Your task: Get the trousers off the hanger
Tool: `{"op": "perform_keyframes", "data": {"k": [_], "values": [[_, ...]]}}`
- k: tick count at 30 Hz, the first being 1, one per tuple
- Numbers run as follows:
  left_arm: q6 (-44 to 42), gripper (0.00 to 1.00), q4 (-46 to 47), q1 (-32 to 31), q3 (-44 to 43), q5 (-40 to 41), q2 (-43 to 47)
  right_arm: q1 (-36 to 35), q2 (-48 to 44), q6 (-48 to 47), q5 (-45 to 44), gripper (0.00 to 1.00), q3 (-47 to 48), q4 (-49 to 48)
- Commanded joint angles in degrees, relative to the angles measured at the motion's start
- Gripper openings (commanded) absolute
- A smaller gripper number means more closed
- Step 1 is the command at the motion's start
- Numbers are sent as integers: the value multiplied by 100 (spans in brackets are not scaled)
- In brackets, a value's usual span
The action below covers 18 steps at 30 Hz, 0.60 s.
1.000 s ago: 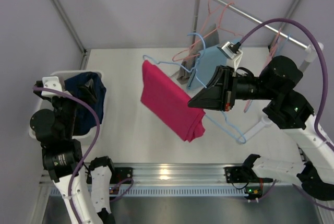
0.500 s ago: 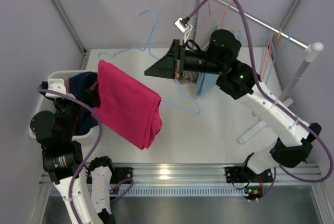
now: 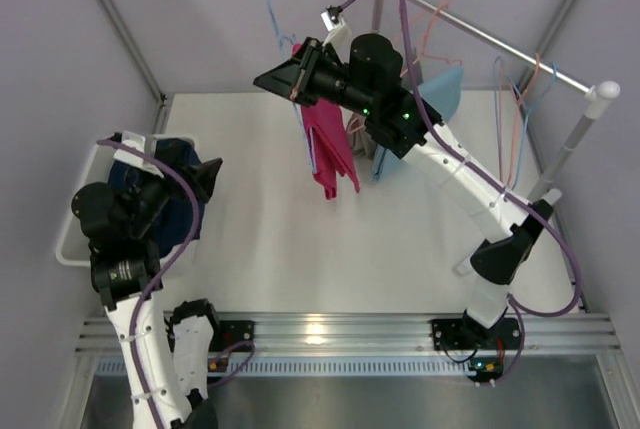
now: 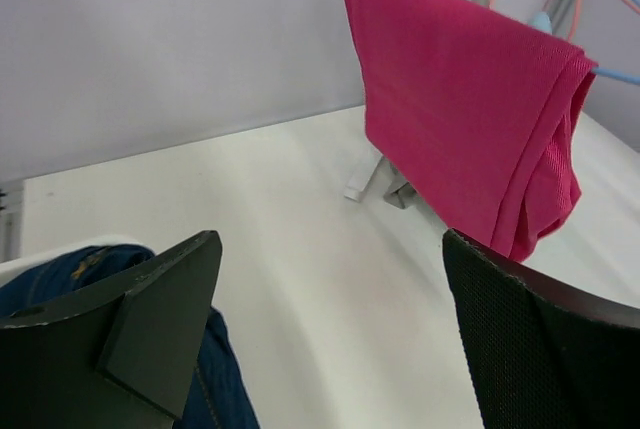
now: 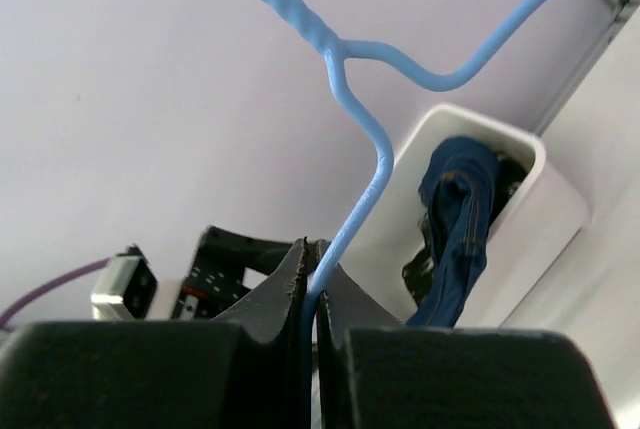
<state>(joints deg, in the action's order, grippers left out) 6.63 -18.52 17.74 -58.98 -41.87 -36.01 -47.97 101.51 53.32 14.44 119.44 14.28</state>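
Magenta trousers [image 3: 330, 154] [image 4: 460, 99] hang folded over a blue wire hanger [image 3: 272, 9] [image 5: 355, 99], held in the air above the table's far middle. My right gripper [image 3: 262, 80] [image 5: 312, 249] is shut on the hanger's wire just below its twisted neck. Navy trousers [image 3: 185, 214] [image 4: 60, 274] [image 5: 460, 209] lie in the white basket [image 3: 70, 249] [image 5: 535, 164] at the left. My left gripper [image 3: 170, 159] [image 4: 332, 241] stands open above the basket with nothing between its fingers. It faces the magenta trousers from some distance.
A clothes rack's rail [image 3: 500, 49] crosses the back right, carrying several bare pink and blue hangers [image 3: 520, 109] and a light blue cloth [image 3: 440, 89]. The rack's foot [image 3: 362, 154] stands behind the hanging trousers. Walls close the left and back.
The right arm swung the hanger and magenta trousers from the right across the table, then back to the far middle. The left wrist turned toward them, its gripper still open.
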Motion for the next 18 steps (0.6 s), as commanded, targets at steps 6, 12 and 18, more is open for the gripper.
{"op": "perform_keyframes", "data": {"k": [6, 12, 18], "values": [[-99, 95, 1764, -637, 291, -377, -740, 6, 193, -620, -740, 0, 1546, -1920], [-1566, 98, 1659, -2533, 834, 878, -531, -46, 307, -945, -1136, 0, 1793, -2078], [-2069, 99, 1773, -3714, 1905, 2075, 23, -283, 316, -1481, -1733, 0, 1899, -2079]]}}
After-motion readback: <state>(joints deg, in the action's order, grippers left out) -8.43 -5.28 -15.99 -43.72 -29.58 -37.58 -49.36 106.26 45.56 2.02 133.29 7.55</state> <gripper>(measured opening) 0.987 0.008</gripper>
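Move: The magenta trousers hang from the blue hanger that the right gripper still pinches. From the left gripper, their middle is about 22 cm to the right, 16 cm ahead and 8 cm lower; from the right, it is 12 cm to the right, 5 cm ahead and 17 cm below. The white basket's middle lies some 20 cm left of the left gripper, 5 cm ahead and 32 cm below. The light blue trousers on the rack hang roughly 20 cm right of the magenta ones and 8 cm farther out. Bring the left gripper away from over the basket side towards the hanging magenta trousers: ease about 4 cm forward, then sweep right some 10 cm while sinking and drawing slightly back, turning clockwise about 20 degrees, jaws kept wide open. Meanwhile lift the right gripper about 9 cm, tilting its fingertips up, and keep pinching the blue hanger. ##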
